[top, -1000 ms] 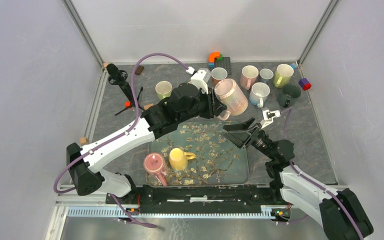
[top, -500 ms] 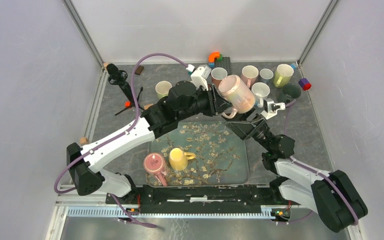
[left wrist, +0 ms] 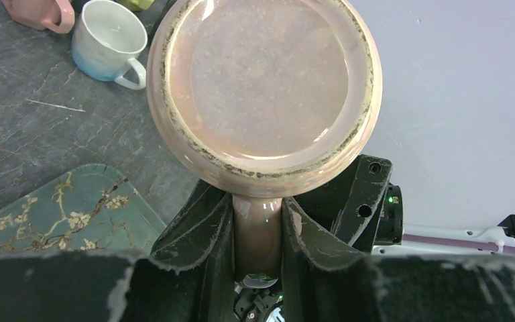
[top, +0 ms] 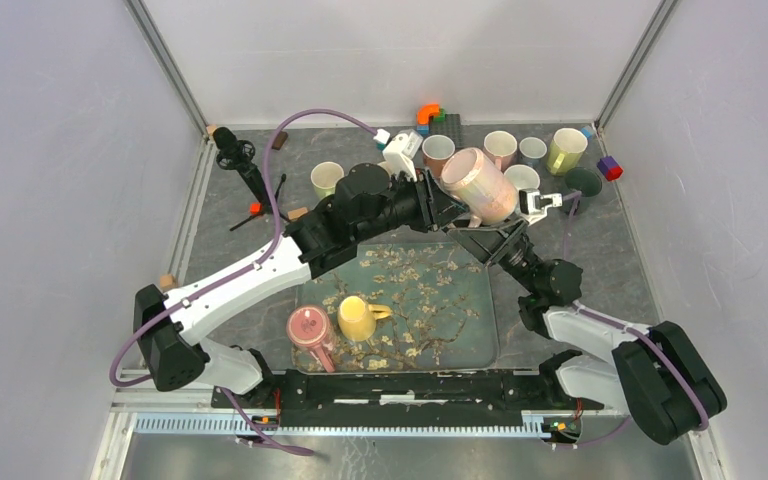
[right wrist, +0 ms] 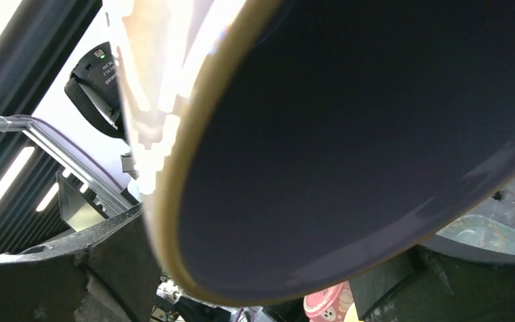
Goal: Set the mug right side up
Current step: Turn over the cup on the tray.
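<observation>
The mug [top: 480, 185] is large, pink and speckled, held in the air above the back edge of the tray and tipped on its side. My left gripper [top: 438, 208] is shut on its handle [left wrist: 257, 228], and the mug's flat base [left wrist: 265, 80] faces the left wrist camera. My right gripper [top: 495, 232] reaches up from below at the mug's mouth. Its jaws stand open on either side of the rim, and the dark inside of the mug [right wrist: 375, 134] fills the right wrist view. One right finger [right wrist: 60, 268] shows at lower left, the other at lower right.
A floral teal tray [top: 460, 320] carries a yellow mug [top: 358, 318] standing upside down and a pink lidded cup [top: 308, 328]. Several mugs [top: 500, 148] stand in a row at the back right. Toy bricks [top: 430, 115] and a black stand [top: 245, 165] lie at the back.
The left arm moved the mug slightly to the right and turned it a little. The right arm rose to meet it, bringing its open fingers around the mug's mouth.
</observation>
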You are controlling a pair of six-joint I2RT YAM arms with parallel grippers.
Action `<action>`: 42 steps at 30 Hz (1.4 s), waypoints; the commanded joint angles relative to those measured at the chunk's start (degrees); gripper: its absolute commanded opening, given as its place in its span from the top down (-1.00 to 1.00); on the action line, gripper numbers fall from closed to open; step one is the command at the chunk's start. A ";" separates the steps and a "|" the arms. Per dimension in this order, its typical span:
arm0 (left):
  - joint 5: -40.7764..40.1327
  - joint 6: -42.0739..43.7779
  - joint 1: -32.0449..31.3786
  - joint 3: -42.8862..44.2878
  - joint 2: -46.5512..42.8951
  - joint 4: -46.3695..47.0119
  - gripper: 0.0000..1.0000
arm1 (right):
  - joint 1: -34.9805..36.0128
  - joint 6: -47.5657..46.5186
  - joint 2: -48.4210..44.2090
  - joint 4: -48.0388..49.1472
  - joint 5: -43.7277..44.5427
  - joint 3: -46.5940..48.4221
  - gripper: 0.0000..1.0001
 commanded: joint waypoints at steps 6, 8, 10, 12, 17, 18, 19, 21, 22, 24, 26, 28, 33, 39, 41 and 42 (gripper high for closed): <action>2.10 -3.19 0.13 -1.30 -4.69 11.17 0.95 | 0.38 0.85 -1.87 15.12 2.74 3.29 -0.66; 1.88 -3.41 0.36 -2.00 -5.18 11.72 0.96 | 0.41 0.93 -2.25 15.86 3.30 3.17 -0.60; 1.92 -3.76 0.51 -2.64 -5.44 12.44 0.96 | 0.40 0.98 -2.43 16.50 3.76 3.15 -0.55; 1.95 -4.04 0.60 -2.96 -5.42 12.88 0.96 | 0.36 1.10 -2.57 17.10 3.99 3.53 -0.49; 2.49 -5.03 0.66 -4.05 -5.38 14.25 0.95 | 0.40 0.94 -3.00 17.56 3.90 4.36 -0.35; 2.57 -5.19 0.65 -4.39 -5.32 14.58 0.95 | 0.36 0.81 -3.10 17.68 3.94 4.45 -0.34; 2.58 -5.47 0.73 -4.74 -5.30 14.98 0.96 | 0.34 0.79 -3.17 17.98 4.02 4.53 -0.33; 2.57 -5.90 0.70 -5.35 -5.34 15.72 0.95 | 0.34 0.82 -3.15 18.55 4.02 4.64 -0.28; 2.59 -6.10 0.73 -5.63 -5.42 16.11 0.95 | 0.33 0.81 -3.27 18.51 4.09 4.73 -0.25; 2.58 -6.32 0.73 -6.16 -5.45 16.65 0.96 | 0.37 0.82 -3.29 18.67 4.04 4.98 -0.18; 2.57 -6.41 0.74 -6.55 -5.32 16.93 0.96 | 0.40 0.82 -3.21 18.55 3.77 5.08 -0.09; 2.74 -6.54 0.78 -6.87 -5.15 17.21 0.95 | 0.40 0.88 -3.20 18.41 3.84 5.02 -0.01; 2.70 -6.82 0.74 -8.18 -5.49 18.05 0.96 | 0.33 0.98 -3.29 18.31 3.95 4.85 0.08; 2.69 -6.41 0.75 -10.36 -6.45 18.91 0.95 | 0.34 0.79 -3.23 17.94 3.88 5.09 0.39; 2.67 -5.97 0.80 -11.24 -6.83 19.26 0.96 | 0.40 0.15 -3.52 17.03 3.61 5.14 0.56; 2.58 -5.75 0.81 -11.46 -7.03 19.32 0.95 | 0.39 -0.43 -3.83 16.19 3.38 5.04 0.67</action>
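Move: The cream-pink mug is in the air with its handle already in the left fingers; its body sits about 5 cm ahead of that hand, 3 cm to the right and 3 cm higher. From the open right hand, the handle is some 3 cm straight above, and the mug's body about 4 cm ahead, 2 cm right and 5 cm up. Far below, counted from the left hand, the blue-white mug stands roughly 19 cm ahead and 16 cm right, and the tray's middle 8 cm back and 12 cm left. From just beneath, the right hand rises about 3 cm with hardly any tilt, its fingers closing steadily from nearly wide open until both pads come onto the mug's handle on the mouth side, beside the left fingers. The left hand keeps its pinch on the handle and stays almost in place, about a centimetre up at most, while its wrist rolls some 10 degrees, left side going down, and so brings the mug's mouth round to face the right hand squarely. ##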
